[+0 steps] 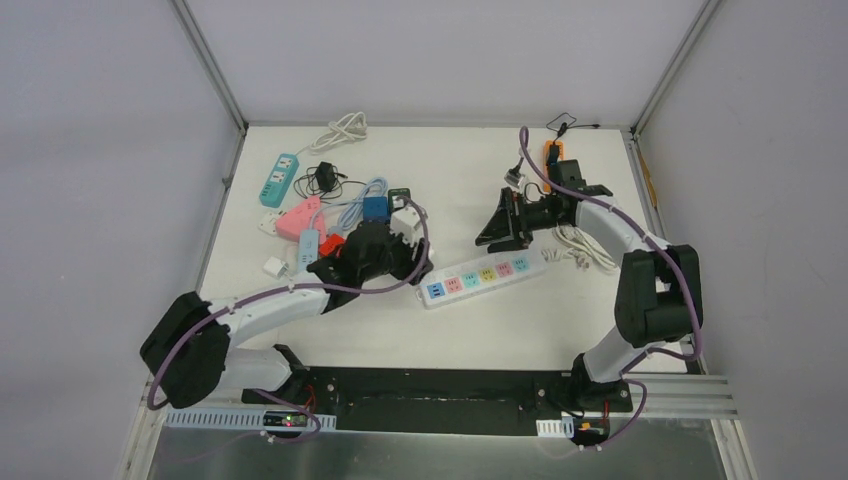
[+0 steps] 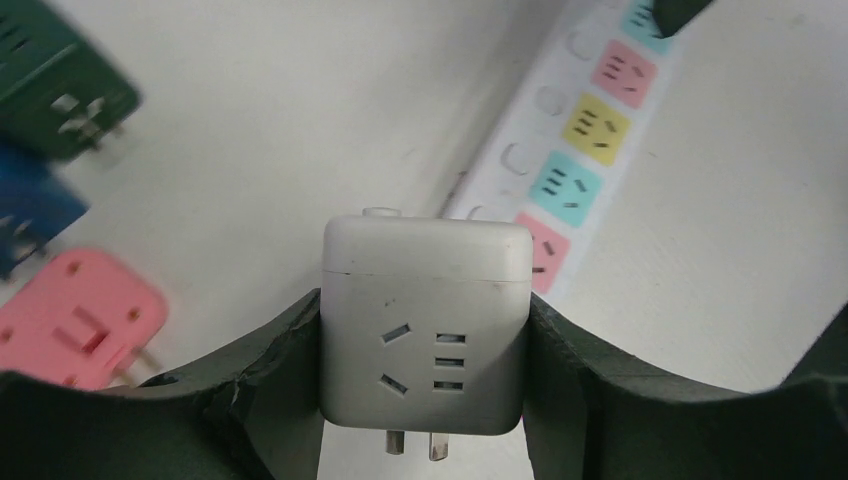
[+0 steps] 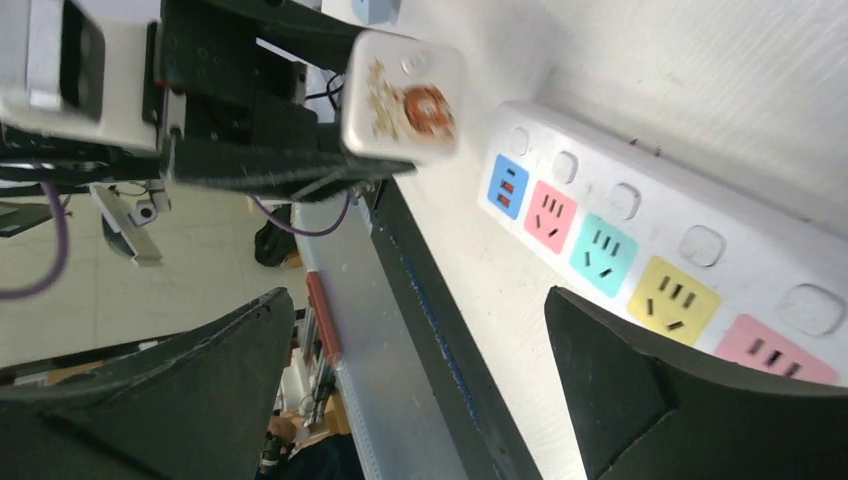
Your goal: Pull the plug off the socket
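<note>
My left gripper (image 1: 395, 238) is shut on a white cube plug adapter (image 2: 425, 330), one finger on each side. Its two metal prongs are bare and point toward the bottom of the left wrist view, clear of the white power strip (image 2: 590, 130) with coloured sockets. The strip lies on the table (image 1: 485, 275) just right of the cube (image 1: 405, 222). My right gripper (image 1: 497, 225) is open and empty over the strip's far end. In the right wrist view one finger (image 3: 700, 400) overlaps the strip (image 3: 600, 250), and the held cube (image 3: 400, 95) hangs beyond its blue end.
A pile of adapters lies at the back left: a teal strip (image 1: 280, 180), pink (image 1: 298, 218), blue (image 1: 374, 207) and green pieces, with black and white cables (image 1: 340, 130). A white cord coil (image 1: 580, 250) and an orange item (image 1: 553, 152) lie by the right arm.
</note>
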{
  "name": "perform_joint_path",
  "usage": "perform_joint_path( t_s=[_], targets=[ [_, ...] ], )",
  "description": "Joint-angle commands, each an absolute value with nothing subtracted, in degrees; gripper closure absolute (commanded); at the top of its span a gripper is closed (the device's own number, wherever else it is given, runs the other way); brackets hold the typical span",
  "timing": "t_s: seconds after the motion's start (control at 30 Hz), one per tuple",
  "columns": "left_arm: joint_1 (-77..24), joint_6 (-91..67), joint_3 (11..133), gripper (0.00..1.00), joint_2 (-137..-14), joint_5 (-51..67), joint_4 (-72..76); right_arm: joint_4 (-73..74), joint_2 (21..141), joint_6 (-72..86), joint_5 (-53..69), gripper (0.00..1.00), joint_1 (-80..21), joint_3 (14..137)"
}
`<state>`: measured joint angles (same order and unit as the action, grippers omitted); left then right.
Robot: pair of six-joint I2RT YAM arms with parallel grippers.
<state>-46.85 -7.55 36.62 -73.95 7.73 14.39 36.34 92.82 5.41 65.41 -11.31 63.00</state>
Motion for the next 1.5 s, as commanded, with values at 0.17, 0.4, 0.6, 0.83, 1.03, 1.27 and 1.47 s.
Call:
perform_joint_path(
  t_s=[0.17, 0.4, 0.6, 0.83, 1.03, 1.27, 1.47],
  targets=[
    [-38.8, -22.5, 40.8, 1.00, -67.0, -1.6, -17.6, 48.1, 96.0, -7.9, 57.6, 0.00, -6.5, 73.9],
    [-37.1, -26.6, 41.0, 1.00, -70.6, -6.9, -21.2, 50.1, 99.0, -11.6, 47.7, 0.00, -4.1, 82.1],
    [-36.8, -28.6, 41.0, 0.82, -70.3, -13.5, -24.1, 49.5, 102.5, -12.5, 40.4, 0.00, -2.2, 87.2],
    [-36.4, -30.6, 40.5, 0.46, -70.0, -15.6, -25.7, 47.0, 105.3, -12.0, 32.9, 0.00, -0.7, 91.2],
    [-36.3, -30.8, 41.4, 0.29, -69.6, -15.8, -26.7, 45.6, 108.8, -10.0, 29.6, 0.00, -0.2, 95.7],
    [-36.1, -30.7, 42.7, 0.23, -69.5, -15.0, -28.0, 43.9, 112.8, -6.9, 26.5, 0.00, 3.0, 100.7],
    [-36.0, -29.9, 45.6, 0.06, -67.2, -7.5, -28.4, 40.3, 116.7, -0.4, 20.1, 0.00, 5.4, 106.5]
  ],
)
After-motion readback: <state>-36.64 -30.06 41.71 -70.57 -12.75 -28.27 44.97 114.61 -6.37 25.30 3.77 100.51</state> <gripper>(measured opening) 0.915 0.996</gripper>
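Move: The left hand holds the white plug; its landing spot is bare table about 15 cm left, 2 back and 9 below. From this hand the red plug lies 22 left and 10 ahead, the pink plug 12 left and 12 ahead, and the white socket strip's middle 19 right and 2 ahead. From the empty right hand the blue plug is roughly 20 ahead, 22 right and 12 below; the socket strip's middle is 10 back, 1 left. Left lowers the white plug about 15 cm leftward onto the table and releases; open right goes forward-right towards the blue plug. ##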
